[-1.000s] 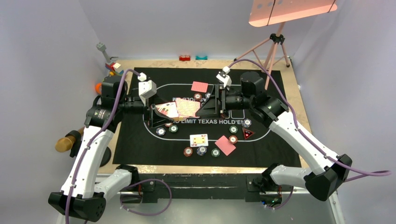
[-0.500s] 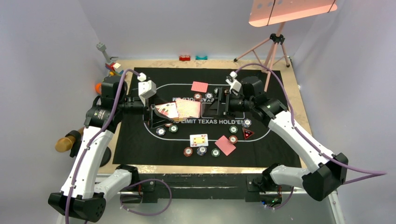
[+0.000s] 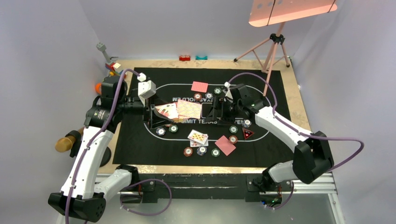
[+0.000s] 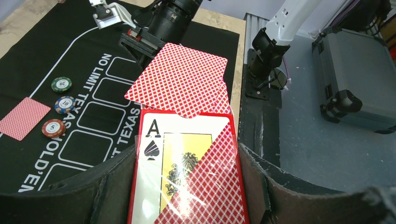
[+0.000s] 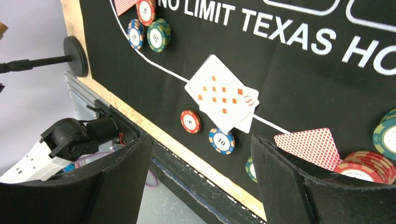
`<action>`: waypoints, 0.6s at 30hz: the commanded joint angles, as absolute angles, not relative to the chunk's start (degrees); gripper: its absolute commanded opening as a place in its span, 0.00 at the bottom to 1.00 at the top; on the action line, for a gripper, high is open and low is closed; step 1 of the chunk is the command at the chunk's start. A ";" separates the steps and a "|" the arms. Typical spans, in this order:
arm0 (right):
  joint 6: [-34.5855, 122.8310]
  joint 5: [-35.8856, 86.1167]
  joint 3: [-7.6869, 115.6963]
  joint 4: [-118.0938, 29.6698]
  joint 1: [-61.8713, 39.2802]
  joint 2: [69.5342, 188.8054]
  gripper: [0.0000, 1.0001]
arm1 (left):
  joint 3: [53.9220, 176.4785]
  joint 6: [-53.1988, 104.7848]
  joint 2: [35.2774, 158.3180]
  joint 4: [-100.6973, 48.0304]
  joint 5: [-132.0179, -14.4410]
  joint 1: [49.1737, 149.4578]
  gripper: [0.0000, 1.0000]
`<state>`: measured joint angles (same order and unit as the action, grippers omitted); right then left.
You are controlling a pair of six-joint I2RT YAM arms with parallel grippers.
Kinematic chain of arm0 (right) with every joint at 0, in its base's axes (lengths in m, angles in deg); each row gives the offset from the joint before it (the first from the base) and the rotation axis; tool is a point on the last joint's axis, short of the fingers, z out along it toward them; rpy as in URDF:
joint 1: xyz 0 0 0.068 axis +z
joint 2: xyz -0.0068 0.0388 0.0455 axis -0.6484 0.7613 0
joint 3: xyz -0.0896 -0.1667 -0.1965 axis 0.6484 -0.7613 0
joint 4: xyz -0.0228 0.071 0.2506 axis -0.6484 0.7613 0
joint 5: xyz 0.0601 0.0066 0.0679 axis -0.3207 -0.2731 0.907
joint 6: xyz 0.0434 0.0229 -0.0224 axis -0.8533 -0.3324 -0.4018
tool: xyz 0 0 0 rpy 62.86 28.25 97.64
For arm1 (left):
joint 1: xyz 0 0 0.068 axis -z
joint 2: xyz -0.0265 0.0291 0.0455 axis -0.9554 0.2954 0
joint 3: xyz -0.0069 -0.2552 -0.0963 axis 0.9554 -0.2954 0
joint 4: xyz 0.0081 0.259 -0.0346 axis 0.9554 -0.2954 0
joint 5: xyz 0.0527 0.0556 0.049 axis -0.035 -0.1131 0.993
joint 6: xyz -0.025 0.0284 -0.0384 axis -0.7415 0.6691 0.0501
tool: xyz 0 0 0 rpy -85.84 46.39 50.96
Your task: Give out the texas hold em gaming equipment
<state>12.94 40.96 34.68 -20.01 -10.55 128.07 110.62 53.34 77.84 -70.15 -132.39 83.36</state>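
Note:
My left gripper (image 4: 189, 161) is shut on a card pack (image 4: 187, 182) with an ace of spades on its front. Red-backed playing cards (image 4: 182, 79) fan out of the pack's far end, above the mat (image 3: 189, 109). My right gripper (image 5: 201, 154) stands open and empty just right of the fan (image 3: 212, 114). Two face-up cards (image 5: 222, 95) lie overlapped near the front (image 3: 198, 137), with a red chip (image 5: 190, 121), a blue chip (image 5: 222, 140) and a green chip (image 5: 249, 169) beside them. A red-backed card (image 3: 225, 145) and a triangle marker (image 3: 247, 134) lie to the right.
The black mat (image 3: 140, 144) also holds another red-backed card (image 3: 199, 87) and more chips (image 3: 160, 131) (image 3: 233, 129). Toy blocks (image 3: 112, 67) sit at the back left, and a tripod (image 3: 271, 46) stands at the back right. A grey case (image 4: 359, 79) lies beyond the table's front edge.
My right gripper opened wider, drew back from the fanned cards and swung toward the front. A second face-up card now lies over the one near the front. The left arm stayed still.

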 commanded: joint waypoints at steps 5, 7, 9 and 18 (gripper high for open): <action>17.31 35.15 38.74 -22.65 -9.63 134.82 0.81 | 114.15 52.63 76.96 -69.96 -136.02 83.19 0.00; 18.56 32.20 40.36 -22.80 -8.47 139.28 0.81 | 114.50 52.41 76.72 -70.19 -135.99 83.19 0.00; 19.38 29.69 41.62 -23.95 -6.96 143.02 0.81 | 114.92 52.68 76.44 -71.02 -135.91 83.14 0.00; 18.45 25.92 43.73 -24.78 0.58 151.09 0.79 | 116.35 54.52 75.33 -75.53 -135.12 83.18 0.00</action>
<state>18.27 27.95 42.42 -23.42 -1.55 150.83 113.20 53.19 76.55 -74.37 -132.93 83.36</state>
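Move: The two overlapping face-up cards lie about 9 cm to the right hand's left, 4 cm back and 14 cm below. The blue chips sit some 6 cm nearer the base than those cards and 2 cm to their right; the red chip is 7 cm nearer and 5 cm to their left. From the left hand, the face-up cards are roughly 17 cm right, 3 cm ahead and 32 cm below. Right hand, still open, edges forward, then drops about 10 cm, swinging 4 cm left towards the face-up cards. ##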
